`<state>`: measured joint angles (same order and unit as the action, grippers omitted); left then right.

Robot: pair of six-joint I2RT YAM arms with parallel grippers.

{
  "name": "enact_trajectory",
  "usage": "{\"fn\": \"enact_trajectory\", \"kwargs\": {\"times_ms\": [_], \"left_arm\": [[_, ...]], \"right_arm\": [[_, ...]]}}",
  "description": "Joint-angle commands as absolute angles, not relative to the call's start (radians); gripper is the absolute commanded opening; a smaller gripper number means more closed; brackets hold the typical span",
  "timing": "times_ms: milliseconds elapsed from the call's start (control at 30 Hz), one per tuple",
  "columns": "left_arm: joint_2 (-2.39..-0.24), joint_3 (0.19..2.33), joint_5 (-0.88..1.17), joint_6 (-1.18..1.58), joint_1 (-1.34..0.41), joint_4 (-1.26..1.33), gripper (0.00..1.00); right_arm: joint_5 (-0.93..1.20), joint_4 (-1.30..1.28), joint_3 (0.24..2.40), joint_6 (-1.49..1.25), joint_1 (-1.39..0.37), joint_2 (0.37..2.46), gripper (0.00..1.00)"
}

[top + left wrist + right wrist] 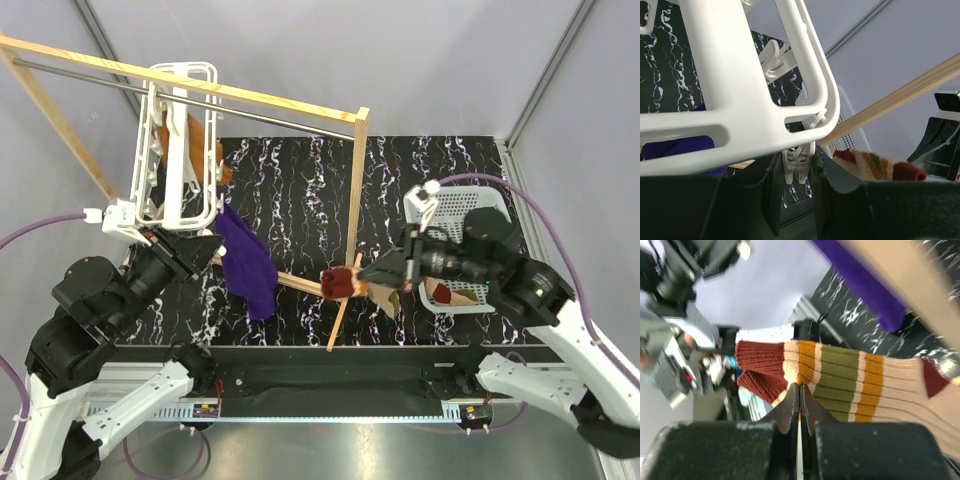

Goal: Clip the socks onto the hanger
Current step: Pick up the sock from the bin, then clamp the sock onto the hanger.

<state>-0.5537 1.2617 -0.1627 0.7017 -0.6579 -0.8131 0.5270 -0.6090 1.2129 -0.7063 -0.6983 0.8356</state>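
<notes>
The white hanger (178, 150) hangs from the wooden rack at the back left. My left gripper (205, 250) is at its lower corner. In the left wrist view my left gripper (796, 167) is shut on a dangling white clip peg (799, 159) under the hanger rail (740, 110). My right gripper (365, 278) holds the striped socks (340, 283) in mid-air near the rack's upright. In the right wrist view my right gripper (799, 389) is shut on the socks (840, 380) at the orange band by the maroon cuffs. The socks (875, 165) show just right of the peg.
A purple cloth (245, 262) hangs from the hanger's near end and an orange cloth (215, 150) from its far part. The wooden rack (355, 190) with its metal rod spans the back. A white basket (465, 215) stands on the right of the marbled table.
</notes>
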Motion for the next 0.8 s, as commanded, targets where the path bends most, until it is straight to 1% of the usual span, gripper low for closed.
{"fn": "enact_trajectory", "kwargs": {"times_ms": [0,33,100,133,267,333,533,633,767], "left_arm": [[-0.558,1.266,-0.158,0.704,-0.661,-0.784,0.0],[-0.558,1.269,-0.16,0.703,-0.661,-0.788,0.0],[-0.555,1.279,-0.163,0.703,-0.66,-0.804,0.0],[-0.554,1.281,-0.164,0.706,-0.661,-0.807,0.0],[-0.538,1.278,-0.152,0.733,-0.66,-0.805,0.0],[-0.528,1.266,-0.132,0.748,-0.661,-0.793,0.0],[-0.503,1.246,-0.112,0.799,-0.661,-0.773,0.0],[-0.506,1.249,-0.098,0.816,-0.66,-0.764,0.0],[-0.522,1.262,-0.098,0.848,-0.66,-0.79,0.0]], "right_arm": [[0.217,-0.513,1.25,-0.695,-0.891,0.876,0.0],[0.136,-0.502,1.247,-0.701,-0.985,0.903,0.0],[0.037,-0.474,1.255,-0.698,-1.084,0.934,0.0],[-0.06,-0.46,1.262,-0.696,-1.17,0.968,0.0],[-0.25,-0.378,1.302,-0.712,-1.313,1.066,0.0],[-0.364,-0.367,1.333,-0.741,-1.347,1.13,0.0],[-0.582,-0.307,1.402,-0.807,-1.404,1.279,0.0],[-0.636,-0.272,1.422,-0.795,-1.416,1.325,0.0],[-0.641,-0.221,1.454,-0.753,-1.419,1.365,0.0]]}}
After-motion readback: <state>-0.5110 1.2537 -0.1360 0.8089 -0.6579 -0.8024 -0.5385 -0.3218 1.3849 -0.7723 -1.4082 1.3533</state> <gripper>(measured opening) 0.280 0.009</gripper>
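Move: The striped sock is already pinched in the right hand. The open hanger clip it is taken to lies about 28 cm to that hand's left, some 4 cm ahead and 4 cm above. The purple sock hangs about 24 cm left and 9 cm ahead, its middle some 8 cm lower. The frame's wooden post stands roughly 14 cm straight ahead. For the left hand, the clip is already right between its fingers. The striped sock, still pinched in the shut right fingers, is swept quickly left towards the clip, about 17 cm. The right hand swings back and sinks some 3 cm on the way, then curves forward again, slowing as the wrist turns roughly 20 degrees clockwise. The left hand keeps its grip on the clip, easing back and up a centimetre or so with a slight roll. ##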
